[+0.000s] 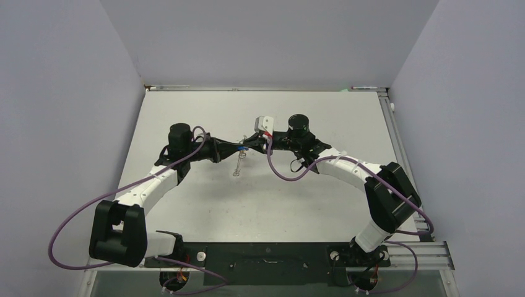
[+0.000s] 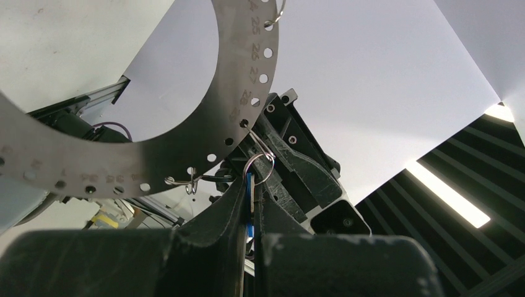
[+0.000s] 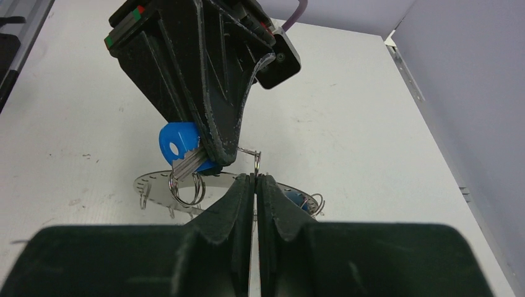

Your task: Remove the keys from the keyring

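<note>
Both arms meet above the middle of the table. My left gripper (image 1: pixel 242 148) (image 2: pixel 252 185) is shut on a blue-headed key (image 3: pixel 176 145), whose silver blade carries a small split ring (image 3: pixel 186 189). The keyring (image 2: pixel 186 148) (image 3: pixel 155 184) is a wide flat silver ring with numbered holes, hanging just beyond the key, with small wire rings threaded through the holes. My right gripper (image 1: pixel 252 147) (image 3: pixel 255 176) is shut on a small wire ring (image 3: pixel 256 162) at the keyring's edge. Part of a second blue key (image 3: pixel 296 199) shows behind my right finger.
The white table (image 1: pixel 260 204) lies under the arms, enclosed by grey walls at the back and sides. An aluminium rail (image 1: pixel 396 130) runs along the table's right edge. Purple cables loop off both arms.
</note>
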### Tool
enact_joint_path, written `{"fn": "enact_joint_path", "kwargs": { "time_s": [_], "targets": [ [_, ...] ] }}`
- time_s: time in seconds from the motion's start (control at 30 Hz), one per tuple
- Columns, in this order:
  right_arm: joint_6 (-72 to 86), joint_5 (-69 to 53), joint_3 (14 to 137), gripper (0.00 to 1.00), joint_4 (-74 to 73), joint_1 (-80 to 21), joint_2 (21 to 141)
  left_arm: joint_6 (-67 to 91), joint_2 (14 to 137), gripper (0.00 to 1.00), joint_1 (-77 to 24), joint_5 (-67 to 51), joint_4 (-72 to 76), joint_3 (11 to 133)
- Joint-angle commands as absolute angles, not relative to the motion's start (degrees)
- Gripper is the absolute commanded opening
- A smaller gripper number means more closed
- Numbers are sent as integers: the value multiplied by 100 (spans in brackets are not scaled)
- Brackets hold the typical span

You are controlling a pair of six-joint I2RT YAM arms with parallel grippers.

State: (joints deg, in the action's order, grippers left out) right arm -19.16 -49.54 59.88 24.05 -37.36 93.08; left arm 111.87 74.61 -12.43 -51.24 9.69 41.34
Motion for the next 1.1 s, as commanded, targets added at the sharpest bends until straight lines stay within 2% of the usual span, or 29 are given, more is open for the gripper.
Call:
{"fn": "enact_joint_path", "kwargs": {
  "time_s": [0.0, 0.73, 0.77, 0.87, 1.07],
  "targets": [
    [-1487, -4917, 5987, 5, 3457, -3604, 8850, 11060, 7466, 0, -1201, -5100, 872, 4192],
    [-2499, -5131, 5613, 5, 2434, -3463, 9045, 11155, 7528, 0, -1191, -5176, 1184, 4403],
    [-2521, -5140, 5677, 7, 2316, -3482, 9092, 11159, 7535, 0, -1215, -5177, 1207, 4401],
    [-2524, -5154, 5862, 21, 2191, -3521, 9208, 11193, 7548, 0, -1317, -5161, 1239, 4365],
    [-2335, -5274, 6130, 40, 2105, -3584, 9265, 11196, 7580, 0, -1460, -5000, 1217, 4303]
  ]
}}
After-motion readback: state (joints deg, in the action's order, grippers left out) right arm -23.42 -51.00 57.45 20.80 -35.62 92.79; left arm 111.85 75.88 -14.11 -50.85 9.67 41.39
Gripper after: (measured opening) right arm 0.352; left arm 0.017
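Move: The split ring that links the blue key to the keyring is already pinched in the right fingertips, practically at the right hand point. From the right hand, the blue key in the left fingers is about 3 cm to the left, 1 cm back and 1 cm above; the keyring plate's middle is some 5 cm back, 3 cm left and 4 cm below. From the left hand the split ring lies about 3 cm to the right and 1 cm forward. The split ring, still pinched at first, is drawn by the right hand about 1.5 cm to the right, away from the left fingers, with a small forward-and-up arc that turns back and down. The right fingers then open and let go, sinking to some 2.5 cm below their start. The left hand keeps its grip on the blue key, drifting about a centimetre down and right. ##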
